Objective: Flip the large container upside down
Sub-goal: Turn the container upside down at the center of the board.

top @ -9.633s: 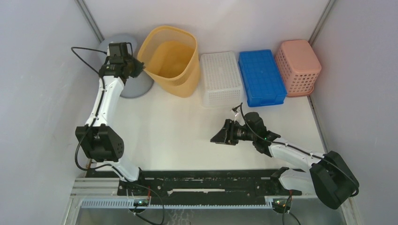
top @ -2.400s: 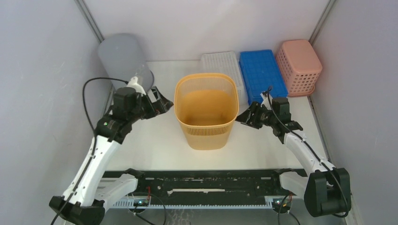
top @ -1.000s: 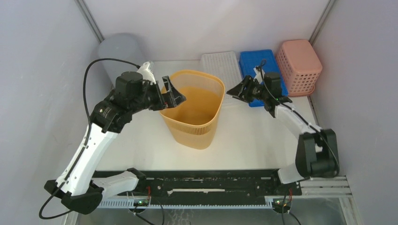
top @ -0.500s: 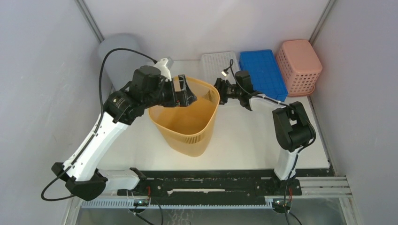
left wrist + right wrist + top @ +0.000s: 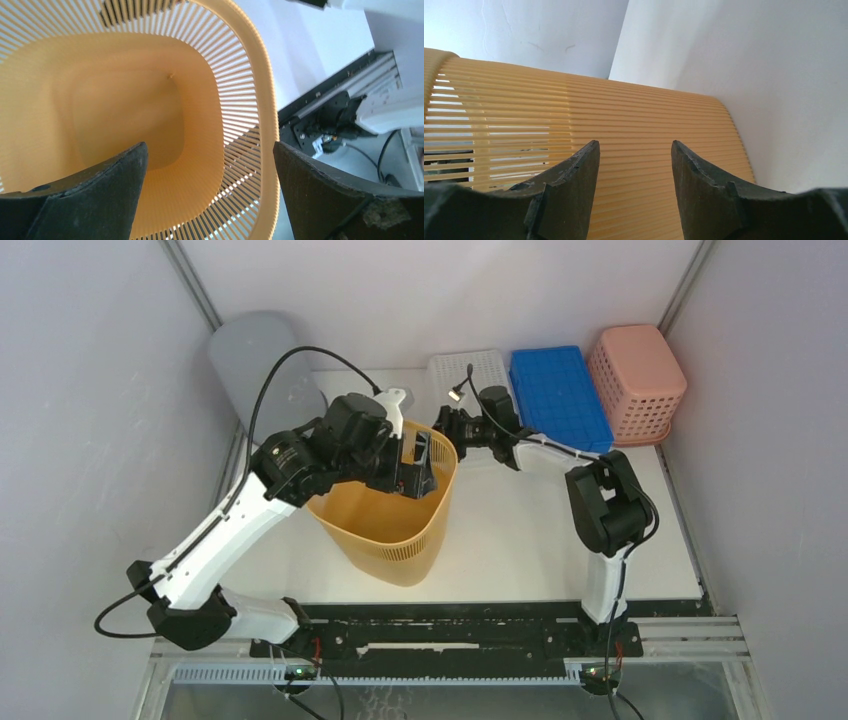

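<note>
The large container is an orange slatted basket (image 5: 385, 530), mouth up and tilted, at the table's middle-left. My left gripper (image 5: 422, 462) is open at its far-right rim. In the left wrist view the gripper (image 5: 210, 145) straddles the wall: one finger (image 5: 75, 200) is inside the basket (image 5: 125, 100), the other finger (image 5: 330, 200) is outside the rim. My right gripper (image 5: 443, 427) is open just beyond the basket's far-right side. In the right wrist view the gripper (image 5: 635, 142) faces the ribbed outer wall of the basket (image 5: 624, 115), empty.
A grey bin (image 5: 255, 360) stands in the back left corner. A white crate (image 5: 475, 375), a blue crate (image 5: 555, 390) and a pink basket (image 5: 640, 370) line the back edge. The black rail (image 5: 450, 630) runs along the near edge.
The basket has shifted left and nearer and tilted more. My left gripper has moved right over its rim. My right gripper has moved left up to its outer wall.
</note>
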{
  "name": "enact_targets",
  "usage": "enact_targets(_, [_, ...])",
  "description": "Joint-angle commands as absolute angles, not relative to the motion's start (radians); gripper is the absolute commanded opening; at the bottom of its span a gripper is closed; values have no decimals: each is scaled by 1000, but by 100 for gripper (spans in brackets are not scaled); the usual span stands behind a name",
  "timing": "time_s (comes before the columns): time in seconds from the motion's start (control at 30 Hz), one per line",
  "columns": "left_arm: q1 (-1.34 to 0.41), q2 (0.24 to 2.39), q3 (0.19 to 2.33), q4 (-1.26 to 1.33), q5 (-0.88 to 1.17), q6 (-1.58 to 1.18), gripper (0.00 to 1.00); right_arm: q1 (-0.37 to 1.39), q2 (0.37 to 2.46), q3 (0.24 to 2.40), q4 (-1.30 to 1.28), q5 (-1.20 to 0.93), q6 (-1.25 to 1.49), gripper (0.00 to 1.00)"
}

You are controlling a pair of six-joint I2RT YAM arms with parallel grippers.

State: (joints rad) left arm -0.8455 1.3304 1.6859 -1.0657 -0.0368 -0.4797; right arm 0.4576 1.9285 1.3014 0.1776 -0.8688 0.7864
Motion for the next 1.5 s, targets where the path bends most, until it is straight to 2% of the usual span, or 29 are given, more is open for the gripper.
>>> enact_targets(0.0, [-898, 1297, 1757, -1109, 14, -430, 100, 394, 1877, 1275, 146, -861, 757, 63])
enact_targets(0.23, [-1011, 1378, 1844, -1171, -56, -423, 100, 293, 1752, 1209, -21, -799, 664, 63])
enact_targets(0.63, [-1053, 1505, 1863, -1223, -231, -408, 100, 194, 1505, 1005, -124, -793, 585, 63])
enact_targets(0.7, [-1055, 1525, 1868, -1224, -243, -406, 97, 190, 1466, 972, -136, -792, 571, 63])
enact_targets(0.83, [-1059, 1561, 1886, -1241, -246, -403, 87, 152, 1387, 907, -157, -803, 556, 63])
enact_targets(0.93, [-1067, 1590, 1917, -1271, -246, -405, 70, 119, 1338, 882, -182, -811, 540, 63])
enact_targets(1.07, [-1078, 1627, 1948, -1310, -250, -411, 54, 81, 1286, 862, -212, -827, 524, 63])
enact_targets(1.3, [-1087, 1643, 1941, -1335, -248, -428, 35, 38, 1242, 842, -238, -860, 500, 63])
enact_targets(1.47, [-1091, 1648, 1935, -1356, -243, -437, 28, 20, 1233, 827, -237, -881, 494, 63])
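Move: The left hand, wide open, is above the upright container's right rim: that stretch of rim lies about 3 cm back, 4 cm right and 7 cm below, the container's middle about 7 cm left, level with the hand, 18 cm down. The grey bin stands some 27 cm ahead and 28 cm left. From the right hand, at the container's far right side, the container's middle is about 12 cm back and 8 cm left, the white basket 19 cm ahead and 11 cm right. The left fingers close to about a third open with the container's right rim between them. To get there the hand first swings back and a little right, then sinks about 7 cm onto the rim, rolling its left side up some 20 degrees. Meanwhile the right hand leaves the container's far right wall, going about 20 cm right and then also some 7 cm back, its fingers unchanged. ##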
